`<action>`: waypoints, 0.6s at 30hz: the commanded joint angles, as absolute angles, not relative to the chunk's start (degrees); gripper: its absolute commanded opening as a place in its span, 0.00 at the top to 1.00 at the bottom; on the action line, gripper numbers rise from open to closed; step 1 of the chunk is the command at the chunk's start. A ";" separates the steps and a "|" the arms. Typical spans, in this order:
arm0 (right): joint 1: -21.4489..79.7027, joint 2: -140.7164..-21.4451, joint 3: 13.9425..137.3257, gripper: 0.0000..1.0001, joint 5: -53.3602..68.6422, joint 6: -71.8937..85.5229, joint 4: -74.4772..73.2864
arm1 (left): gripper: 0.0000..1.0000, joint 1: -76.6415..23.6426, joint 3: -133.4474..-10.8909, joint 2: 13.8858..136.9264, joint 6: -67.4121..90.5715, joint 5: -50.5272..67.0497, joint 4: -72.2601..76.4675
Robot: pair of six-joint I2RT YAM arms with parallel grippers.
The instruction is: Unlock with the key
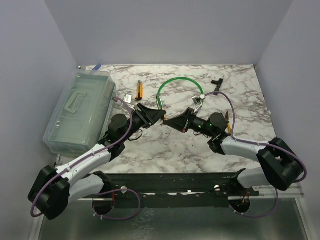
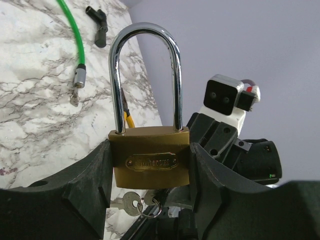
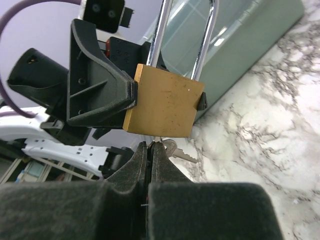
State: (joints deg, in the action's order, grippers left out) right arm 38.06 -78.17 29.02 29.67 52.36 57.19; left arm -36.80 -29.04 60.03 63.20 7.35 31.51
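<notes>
My left gripper (image 2: 150, 167) is shut on the brass padlock (image 2: 150, 162), one finger on each side of its body. The steel shackle (image 2: 145, 35) points away from the wrist, and both its legs sit in the body. My right gripper (image 3: 150, 146) is shut on the key (image 3: 159, 140), pinching its head right under the padlock's (image 3: 162, 107) bottom face. The blade is hidden. A second key (image 3: 182, 154) hangs loose on a small ring (image 2: 150, 209) beside it. In the top view both grippers (image 1: 159, 116) (image 1: 168, 121) meet tip to tip above the table's middle.
A clear plastic box (image 1: 80, 112) with a handle fills the left side. Behind the grippers lie a green cable loop (image 1: 177, 82), a yellow and black cutter (image 1: 140, 90) and a small black part (image 1: 216, 81). Walls close in the marble table (image 1: 240, 110) on three sides.
</notes>
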 commanded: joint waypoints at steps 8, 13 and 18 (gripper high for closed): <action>37.25 -81.64 30.14 0.99 37.82 56.34 66.90 | 1.00 -38.54 -29.62 53.44 66.59 20.34 48.77; 36.87 -82.53 30.40 0.99 38.78 57.16 68.41 | 1.00 -38.57 -29.53 52.87 67.66 22.51 51.93; 36.27 -83.38 30.57 0.99 39.54 58.35 69.69 | 1.00 -38.55 -29.49 52.16 68.32 23.81 53.68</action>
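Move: The key pinched in the right fingers is already in the bottom of the padlock, whose body lies about 3 cm ahead, 2 cm left and 1 cm above that hand. From the right hand, the green hose's metal end is roughly 13 cm ahead and 12 cm right, and the orange cutter 23 cm ahead and 11 cm left, both some 20 cm below. The left hand grips the lock body, with the key about 3 cm back, 2 cm right and 1 cm below it. Both hands carry the joined lock and key upward together, the left by about 5 cm and the right by about 4 cm, each also drawing back 2 to 3 cm towards the bases. The left fingers keep the padlock's body clamped by its sides while that wrist tips up some 10 degrees and swings slightly clockwise, and the shut right fingers keep the key pinched in the keyway as the right wrist turns slightly counter-clockwise and its left side rises. ##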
